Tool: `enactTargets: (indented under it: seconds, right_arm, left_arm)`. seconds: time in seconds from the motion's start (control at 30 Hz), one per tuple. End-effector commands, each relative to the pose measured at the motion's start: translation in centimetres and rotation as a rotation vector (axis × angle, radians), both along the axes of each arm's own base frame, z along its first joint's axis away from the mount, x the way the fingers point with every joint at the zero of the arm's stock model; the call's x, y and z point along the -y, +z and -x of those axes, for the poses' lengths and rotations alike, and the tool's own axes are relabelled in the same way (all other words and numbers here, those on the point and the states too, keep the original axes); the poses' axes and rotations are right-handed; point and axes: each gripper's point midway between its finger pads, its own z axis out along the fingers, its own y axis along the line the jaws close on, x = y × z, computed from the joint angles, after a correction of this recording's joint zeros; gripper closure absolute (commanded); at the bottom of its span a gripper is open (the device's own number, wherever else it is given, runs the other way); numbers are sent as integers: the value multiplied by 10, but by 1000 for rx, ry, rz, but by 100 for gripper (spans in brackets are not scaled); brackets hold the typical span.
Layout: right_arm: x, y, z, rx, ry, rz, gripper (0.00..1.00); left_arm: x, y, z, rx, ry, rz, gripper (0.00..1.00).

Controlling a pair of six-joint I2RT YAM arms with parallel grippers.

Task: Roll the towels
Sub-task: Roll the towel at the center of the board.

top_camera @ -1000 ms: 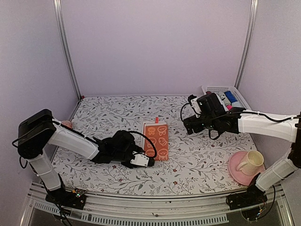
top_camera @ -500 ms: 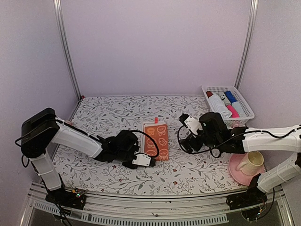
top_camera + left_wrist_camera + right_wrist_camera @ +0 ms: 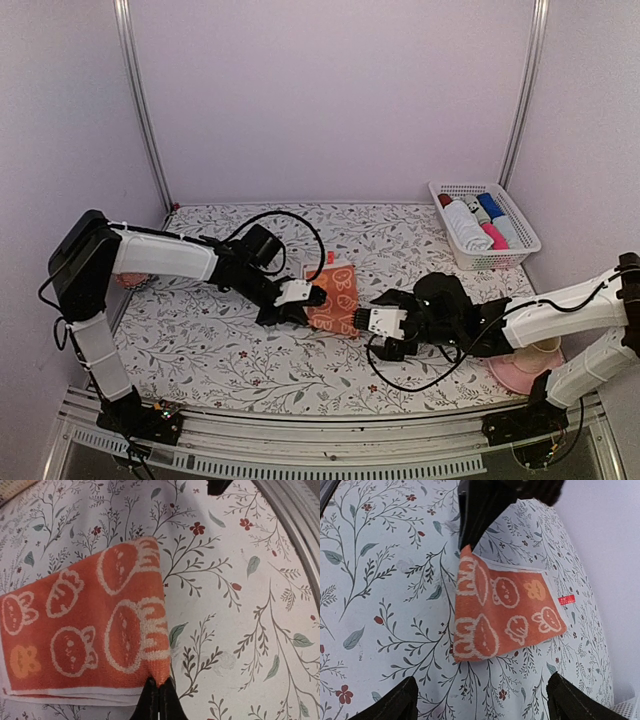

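Note:
One of the towels, orange-red with white cartoon faces (image 3: 338, 296), lies folded flat on the floral table. My left gripper (image 3: 313, 297) is shut on its near left corner; in the left wrist view the black tips (image 3: 159, 692) pinch the corner of the towel (image 3: 85, 625) and pull it up into a point. My right gripper (image 3: 366, 328) hovers open just off the towel's near right corner. In the right wrist view its fingers (image 3: 395, 705) stand wide apart below the towel (image 3: 505, 610), with nothing between them, and the left gripper (image 3: 480, 510) shows at the far corner.
A white basket (image 3: 512, 214) at the back right holds several rolled cloths. A pink plate (image 3: 512, 372) sits at the near right, partly hidden behind my right arm. Grey metal posts and lilac walls close in the table.
My left gripper has shut on the towel's corner and drawn it up and back. My right arm has swung from the basket down to the towel's near right corner.

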Motion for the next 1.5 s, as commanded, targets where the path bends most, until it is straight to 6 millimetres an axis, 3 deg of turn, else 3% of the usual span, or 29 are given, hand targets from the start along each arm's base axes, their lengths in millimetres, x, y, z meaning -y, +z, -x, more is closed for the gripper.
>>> enactTargets:
  seconds: [0.0,0.2,0.47,0.53,0.67,0.73,0.8,0.9,1.07,1.23,1.47]
  right_arm:
    - [-18,-15,4,88,101,66,11]
    - [-26,-46,-7,144,51,123,14]
    - [-34,-64,-23,293,-53,199,17]
    - [-36,-68,-21,292,-58,197,24]
    - [-40,-76,-8,306,-29,216,28]
    - [-44,-75,-1,308,-9,207,31]
    - [-46,-74,1,307,-16,200,41]
    - [-47,-74,8,307,-21,191,45]
    - [-50,-75,4,342,-66,193,59]
    - [-51,-83,-8,383,-120,227,59]
    - [-43,-67,-17,465,-184,202,61]
  left_arm:
    - [-8,-2,34,-280,-52,23,100]
    - [-13,1,31,-309,-35,29,100]
    - [-13,-2,25,-337,-12,13,100]
    - [-14,-2,24,-339,-4,12,100]
    - [-16,-2,19,-340,13,13,100]
    - [-16,-1,18,-341,17,17,100]
    - [-17,-1,18,-344,23,17,100]
    - [-18,-2,18,-347,26,15,100]
    - [-21,-3,19,-341,34,10,100]
    - [-22,-2,20,-337,35,14,100]
    - [-22,-2,20,-337,35,15,100]
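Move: The towel's near right corner, hanging loose, lies about 4 cm to the right hand's left, 2 cm ahead and 9 cm below its fingers. The left gripper, already pinching the near left corner, is some 14 cm left of the right hand, 2 cm ahead and 5 cm lower. The towel's middle is 7 cm ahead and 8 cm left, the red tag 16 cm ahead and 9 cm left. From the left hand, the right corner lies about 12 cm right, 2 cm back and 4 cm down. Down first, about 7 cm, then roughly 5 cm left, the right hand comes in at the towel's near right corner, turning its wrist some 25 degrees and narrowing its wide-open fingers to under half, one on each side of the cloth. Early on, the left hand, still pinching the near left corner, draws about 2 cm back and 2 cm left, fingertips swinging towards the base, then holds. ##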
